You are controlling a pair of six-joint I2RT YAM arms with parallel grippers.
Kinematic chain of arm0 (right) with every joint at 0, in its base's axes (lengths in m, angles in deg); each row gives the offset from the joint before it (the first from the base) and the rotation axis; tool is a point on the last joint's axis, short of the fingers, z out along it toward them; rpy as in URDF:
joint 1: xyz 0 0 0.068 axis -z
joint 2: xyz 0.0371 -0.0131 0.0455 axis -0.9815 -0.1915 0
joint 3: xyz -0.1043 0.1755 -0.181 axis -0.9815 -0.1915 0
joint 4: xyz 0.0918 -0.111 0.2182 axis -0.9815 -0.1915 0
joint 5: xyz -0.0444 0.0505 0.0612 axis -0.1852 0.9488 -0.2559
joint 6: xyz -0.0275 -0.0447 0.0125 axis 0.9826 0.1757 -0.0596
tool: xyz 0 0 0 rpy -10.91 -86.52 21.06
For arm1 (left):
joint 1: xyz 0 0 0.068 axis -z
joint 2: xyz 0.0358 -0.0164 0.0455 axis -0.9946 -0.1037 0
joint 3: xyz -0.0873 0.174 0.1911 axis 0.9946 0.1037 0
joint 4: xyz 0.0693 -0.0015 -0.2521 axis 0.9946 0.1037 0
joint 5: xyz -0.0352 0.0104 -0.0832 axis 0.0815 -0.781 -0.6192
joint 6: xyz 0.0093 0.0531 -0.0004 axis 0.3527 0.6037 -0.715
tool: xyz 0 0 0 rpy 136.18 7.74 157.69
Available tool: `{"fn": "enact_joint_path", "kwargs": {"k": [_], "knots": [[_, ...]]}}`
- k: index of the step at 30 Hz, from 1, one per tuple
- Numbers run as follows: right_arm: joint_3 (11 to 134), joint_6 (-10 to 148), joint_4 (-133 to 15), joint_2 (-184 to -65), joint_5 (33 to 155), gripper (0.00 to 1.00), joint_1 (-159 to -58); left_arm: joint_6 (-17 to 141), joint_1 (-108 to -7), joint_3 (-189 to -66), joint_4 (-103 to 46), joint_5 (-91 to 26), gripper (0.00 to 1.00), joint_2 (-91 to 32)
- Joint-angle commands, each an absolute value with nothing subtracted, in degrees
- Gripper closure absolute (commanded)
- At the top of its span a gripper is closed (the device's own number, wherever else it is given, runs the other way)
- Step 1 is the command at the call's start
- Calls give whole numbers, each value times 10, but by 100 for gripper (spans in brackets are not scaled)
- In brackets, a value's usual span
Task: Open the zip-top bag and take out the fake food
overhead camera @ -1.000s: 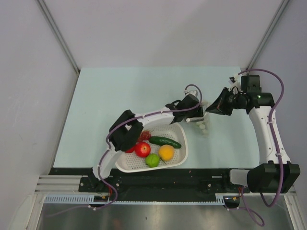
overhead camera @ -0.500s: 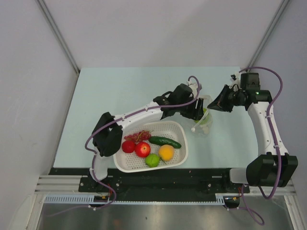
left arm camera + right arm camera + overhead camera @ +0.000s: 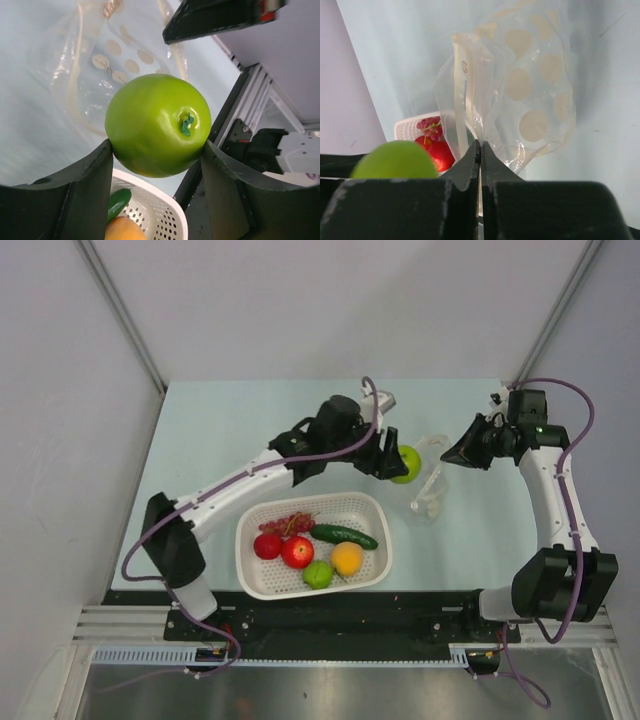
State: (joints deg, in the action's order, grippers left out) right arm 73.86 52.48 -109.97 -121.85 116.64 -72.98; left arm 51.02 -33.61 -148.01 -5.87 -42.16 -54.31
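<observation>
My left gripper (image 3: 397, 462) is shut on a green apple (image 3: 405, 464), held in the air just left of the zip-top bag (image 3: 431, 490); the apple (image 3: 158, 125) fills the left wrist view between the pads. My right gripper (image 3: 450, 457) is shut on the bag's edge and holds it up. The right wrist view shows the clear, dotted bag (image 3: 520, 95) pinched between the fingertips, hanging open and limp. A cucumber (image 3: 344, 535), red fruits (image 3: 297, 552), a green fruit (image 3: 318, 574), an orange one (image 3: 347, 559) and red grapes (image 3: 288, 525) lie in the basket.
The white perforated basket (image 3: 379, 510) stands at the near middle of the pale table, below the apple. The left arm stretches across from the lower left. Grey walls close in on three sides.
My left gripper has drawn back out of the bag, up and to the left, with the green apple in it. My right gripper kept its hold on the bag's edge.
</observation>
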Motion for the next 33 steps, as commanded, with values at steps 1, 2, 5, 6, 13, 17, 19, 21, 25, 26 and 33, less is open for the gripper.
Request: {"fn": "enact_joint_path", "kwargs": {"k": [1,2,5,6,13,17,19,21,25,26,33], "knots": [[747,523,-1062,-1229,1154,100,-718,480,-389,-1432,-90,-452,100,-432],[748,517,-1056,-1231,1154,100,-709,473,-407,-1417,-93,-460,100,-418],[752,487,-1031,-1246,1177,100,-682,458,-433,-1348,-92,-474,100,-366],[753,467,-1022,-1253,1185,100,-675,458,-437,-1315,-86,-474,100,-356],[846,428,-974,-1320,1183,100,-653,458,-458,-1176,-35,-460,100,-275],[934,418,-955,-1397,1149,99,-652,481,-461,-1124,7,-418,100,-254],[962,404,-932,-1422,1136,97,-653,502,-461,-1113,24,-410,97,-254],[1013,395,-922,-1474,1124,94,-654,515,-461,-1110,43,-411,92,-261],[1137,398,-968,-1578,1125,65,-667,535,-461,-1100,67,-369,52,-257],[1161,400,-989,-1594,1134,60,-671,540,-461,-1099,69,-360,46,-253],[1243,435,-1035,-1619,1114,24,-694,572,-461,-1115,76,-329,10,-190]]}}
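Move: I hold the green apple in my left hand. The basket's middle is about 20 cm to its left, 8 cm back and 20 cm below; in it the red tomato lies 24 cm left, 9 back, and the cucumber 14 left, 5 back. My right hand pinches the emptied bag, which hangs about 3 cm ahead, 3 left and 11 below; bare table lies about 20 cm ahead, 10 right and 19 below. I swing my left hand about 20 cm left, away from the bag, lifting slightly first, then sinking well below the starting height and drawing back some 6 cm over the basket; the fingers tip farther down and open to let the apple go. Meanwhile my right hand carries the bag forward about 24 cm, drifting right, fast towards the end, and opens wide to release it. ##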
